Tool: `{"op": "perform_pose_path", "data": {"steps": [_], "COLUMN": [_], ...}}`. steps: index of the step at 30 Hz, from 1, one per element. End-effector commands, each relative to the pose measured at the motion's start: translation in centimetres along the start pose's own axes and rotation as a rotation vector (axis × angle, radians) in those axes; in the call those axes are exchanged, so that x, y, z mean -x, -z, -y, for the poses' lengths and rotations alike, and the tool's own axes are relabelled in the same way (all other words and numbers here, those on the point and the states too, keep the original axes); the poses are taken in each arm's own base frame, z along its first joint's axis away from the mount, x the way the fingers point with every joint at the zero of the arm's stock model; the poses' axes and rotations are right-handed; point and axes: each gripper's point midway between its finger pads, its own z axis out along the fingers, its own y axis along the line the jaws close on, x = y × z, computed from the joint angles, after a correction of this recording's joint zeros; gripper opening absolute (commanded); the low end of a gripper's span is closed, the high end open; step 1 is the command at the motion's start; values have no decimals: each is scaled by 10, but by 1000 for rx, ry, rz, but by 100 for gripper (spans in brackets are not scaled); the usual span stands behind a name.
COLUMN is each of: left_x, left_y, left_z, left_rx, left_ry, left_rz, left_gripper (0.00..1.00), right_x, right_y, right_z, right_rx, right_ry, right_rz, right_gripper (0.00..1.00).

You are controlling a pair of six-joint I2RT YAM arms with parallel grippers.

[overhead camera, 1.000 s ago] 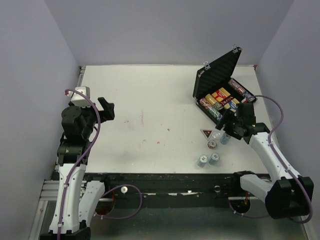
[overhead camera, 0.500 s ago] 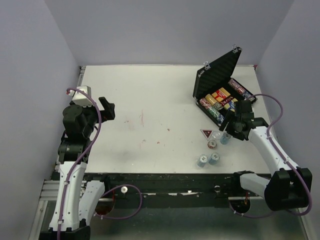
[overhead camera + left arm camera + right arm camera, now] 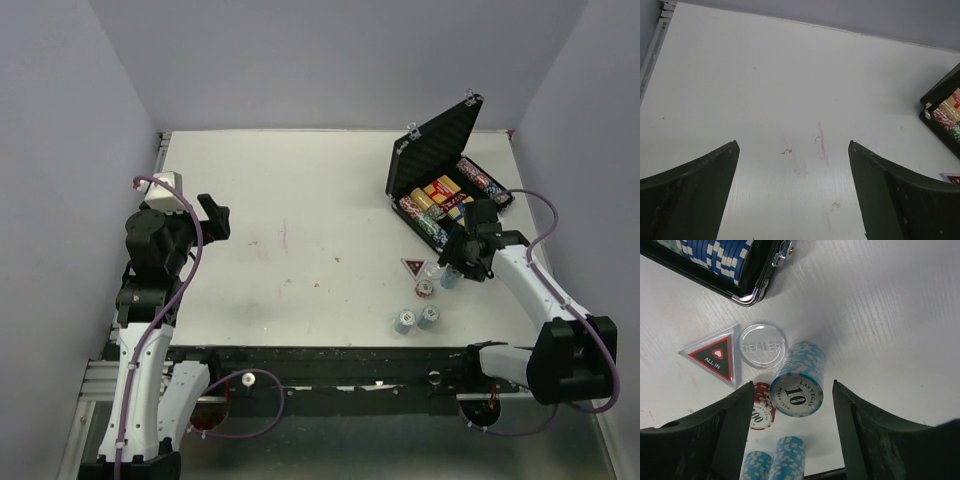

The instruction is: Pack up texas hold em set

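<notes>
The black ribbed case [image 3: 437, 148] stands open at the far right, with rows of coloured chips [image 3: 440, 204] in its base. In front of it lie a dark triangular ALL IN marker [image 3: 715, 356], a clear DEALER disc [image 3: 762, 346] and a short red chip stack [image 3: 761, 412]. A light-blue stack marked 10 [image 3: 796, 385] stands upright between the fingers of my right gripper [image 3: 791, 385], which is open, with a gap on each side. Two more light-blue stacks [image 3: 416, 319] stand nearer the front edge. My left gripper [image 3: 792, 145] hangs open over bare table at the left.
The case's corner with blue chips [image 3: 747, 295] is just beyond the marker. The case edge [image 3: 945, 115] shows at the right of the left wrist view. The white table [image 3: 300, 200] has faint red marks. Purple walls close in both sides.
My right gripper has come down slightly over the light-blue stack, and its jaws have narrowed a little. The left arm has not moved.
</notes>
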Motion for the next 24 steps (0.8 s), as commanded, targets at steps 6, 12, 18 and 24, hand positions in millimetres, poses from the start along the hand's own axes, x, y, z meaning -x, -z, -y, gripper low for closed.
{"op": "perform_pose_path", "data": {"steps": [6,12,18,24], "left_x": [0,-1,0,0], "left_y": [0,0,0,0], "left_z": [-2,-2,-2,-2], "left_rx": [4,5,4,7], "left_ry": [-6,-6,-7,-7], "left_rz": [8,7,8,9], "left_gripper": [99,99,99,99], "right_x": [-2,-7,-8,21], "right_y": [-8,-12,-13,3], "right_z": [4,5,4,-5], "right_rx": [-42,-52,-47,-15], "right_ry": [3,9,14,-11], "right_rz": [-20,-44,-57,52], "right_gripper": [62,59,42,1]}}
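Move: Between the right hand's open fingers stands the upright blue chip stack, its middle about 4 cm straight below. The dealer button lies some 4 cm left and 2 cm ahead, the short red stack about 5 cm left and 1 cm back. The nearer loose blue stack stands about 9 cm back and 4 cm left; the open case is centred roughly 18 cm ahead. From the left hand, the chip stack is some 48 cm right, 2 cm back and 25 cm below. The right hand's two fingers close on the sides of the upright blue chip stack near its top and pinch it as the hand finishes settling. It sinks about 1.5 cm almost straight down around the stack while the fingers narrow, then stops and holds the grip, its wrist barely tilting. ##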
